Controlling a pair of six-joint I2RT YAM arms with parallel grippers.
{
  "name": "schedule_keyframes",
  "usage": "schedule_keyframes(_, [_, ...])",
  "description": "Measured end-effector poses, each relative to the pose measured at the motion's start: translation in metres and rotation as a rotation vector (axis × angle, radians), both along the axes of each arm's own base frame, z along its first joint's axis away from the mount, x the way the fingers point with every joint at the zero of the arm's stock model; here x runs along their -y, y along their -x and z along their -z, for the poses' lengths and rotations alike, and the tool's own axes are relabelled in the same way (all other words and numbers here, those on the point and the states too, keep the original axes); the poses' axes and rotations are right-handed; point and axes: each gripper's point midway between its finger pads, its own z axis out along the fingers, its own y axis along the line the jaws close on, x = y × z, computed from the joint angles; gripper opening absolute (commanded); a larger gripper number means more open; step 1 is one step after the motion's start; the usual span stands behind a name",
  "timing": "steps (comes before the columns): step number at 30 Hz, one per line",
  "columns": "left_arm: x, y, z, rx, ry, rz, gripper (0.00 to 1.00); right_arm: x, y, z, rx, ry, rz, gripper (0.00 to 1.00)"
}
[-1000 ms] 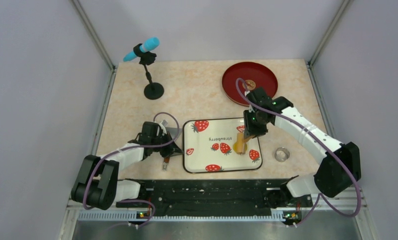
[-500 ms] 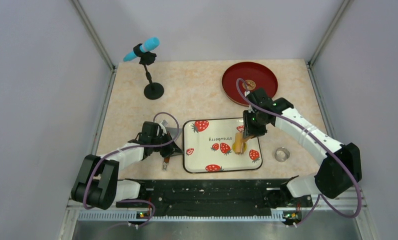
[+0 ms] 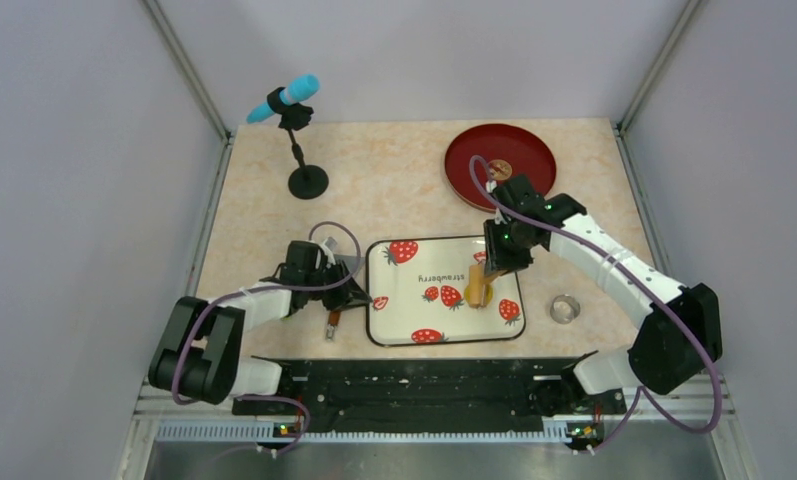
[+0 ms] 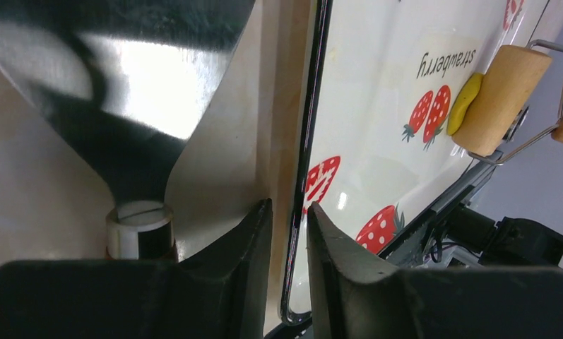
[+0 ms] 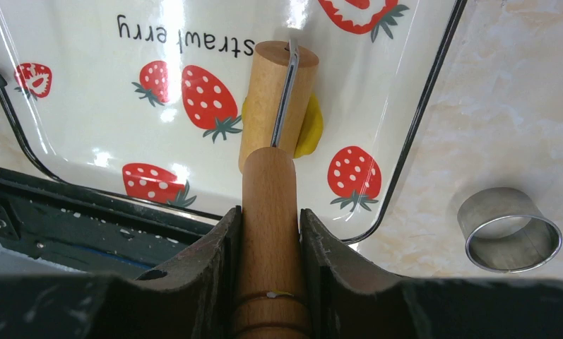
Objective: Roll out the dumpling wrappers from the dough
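A lump of yellow dough (image 5: 309, 126) lies on the right part of the white strawberry tray (image 5: 73, 106), partly under the wooden roller's drum (image 5: 273, 106). My right gripper (image 5: 268, 220) is shut on the roller's handle and holds the drum on the dough; it also shows in the top view (image 3: 496, 268). My left gripper (image 4: 289, 212) is part open around the tray's black left rim (image 4: 305, 162), one finger on each side. In the top view it is at the tray's left edge (image 3: 366, 298). No round wrapper is in view.
A metal scraper (image 3: 340, 278) lies left of the tray beside my left gripper. A small metal ring (image 3: 565, 308) stands right of the tray. A red plate (image 3: 501, 165) holding a small brown thing is at the back right. A microphone stand (image 3: 307, 182) is at the back left.
My left gripper has opened slightly at the tray's left rim. The roller has shifted very slightly left on the dough.
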Motion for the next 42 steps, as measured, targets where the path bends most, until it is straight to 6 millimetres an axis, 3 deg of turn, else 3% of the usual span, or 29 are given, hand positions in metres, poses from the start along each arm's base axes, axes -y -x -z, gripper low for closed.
schedule_keyframes(3, [0.003, -0.005, 0.000, 0.001, 0.015, 0.008, 0.25, -0.002, -0.001, -0.003, 0.004, -0.012, -0.006, 0.00])
schedule_keyframes(7, [0.006, -0.010, 0.002, -0.007, 0.021, 0.013, 0.00, -0.007, -0.001, -0.006, 0.005, -0.035, -0.020, 0.00])
schedule_keyframes(11, [0.007, -0.010, 0.002, -0.003, 0.023, 0.026, 0.00, -0.018, -0.003, -0.012, 0.011, -0.090, -0.039, 0.00])
schedule_keyframes(18, [0.005, -0.011, 0.002, 0.012, -0.001, 0.024, 0.00, -0.048, -0.016, -0.049, 0.073, -0.234, -0.085, 0.00])
schedule_keyframes(23, [0.005, -0.011, 0.002, 0.012, -0.003, 0.025, 0.00, -0.059, -0.019, -0.056, 0.091, -0.292, -0.107, 0.00])
schedule_keyframes(27, [0.005, -0.011, 0.002, 0.011, -0.005, 0.025, 0.00, -0.061, -0.023, -0.046, 0.087, -0.293, -0.118, 0.00])
schedule_keyframes(32, [0.005, -0.012, 0.002, 0.011, -0.005, 0.025, 0.00, -0.056, -0.020, 0.002, -0.007, -0.218, -0.111, 0.00])
schedule_keyframes(42, [0.005, -0.011, 0.002, 0.010, -0.005, 0.025, 0.00, -0.053, -0.021, 0.005, -0.003, -0.203, -0.102, 0.00])
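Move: The yellow dough lies under the wooden roller held in the right hand, about 3 cm left of that hand, level with it and some 11 cm below. The roller itself is about 4 cm left, 1 cm ahead and 9 cm down; the steel ring is roughly 14 cm right and 3 cm back. The tray's left rim is between the left fingers, about 1 cm ahead; the scraper lies 6 cm left and 1 cm ahead, the dough some 21 cm right and 1 cm ahead. The roller, still gripped by its handle in the right hand, rises about 5.5 cm while going 6 cm left and slightly forward, its lower end tipping left some 15 degrees, then drops quickly 6 cm to press down at the tray's middle. The left hand edges 1 cm forward and shuts its fingers, pinching the tray's left rim. ##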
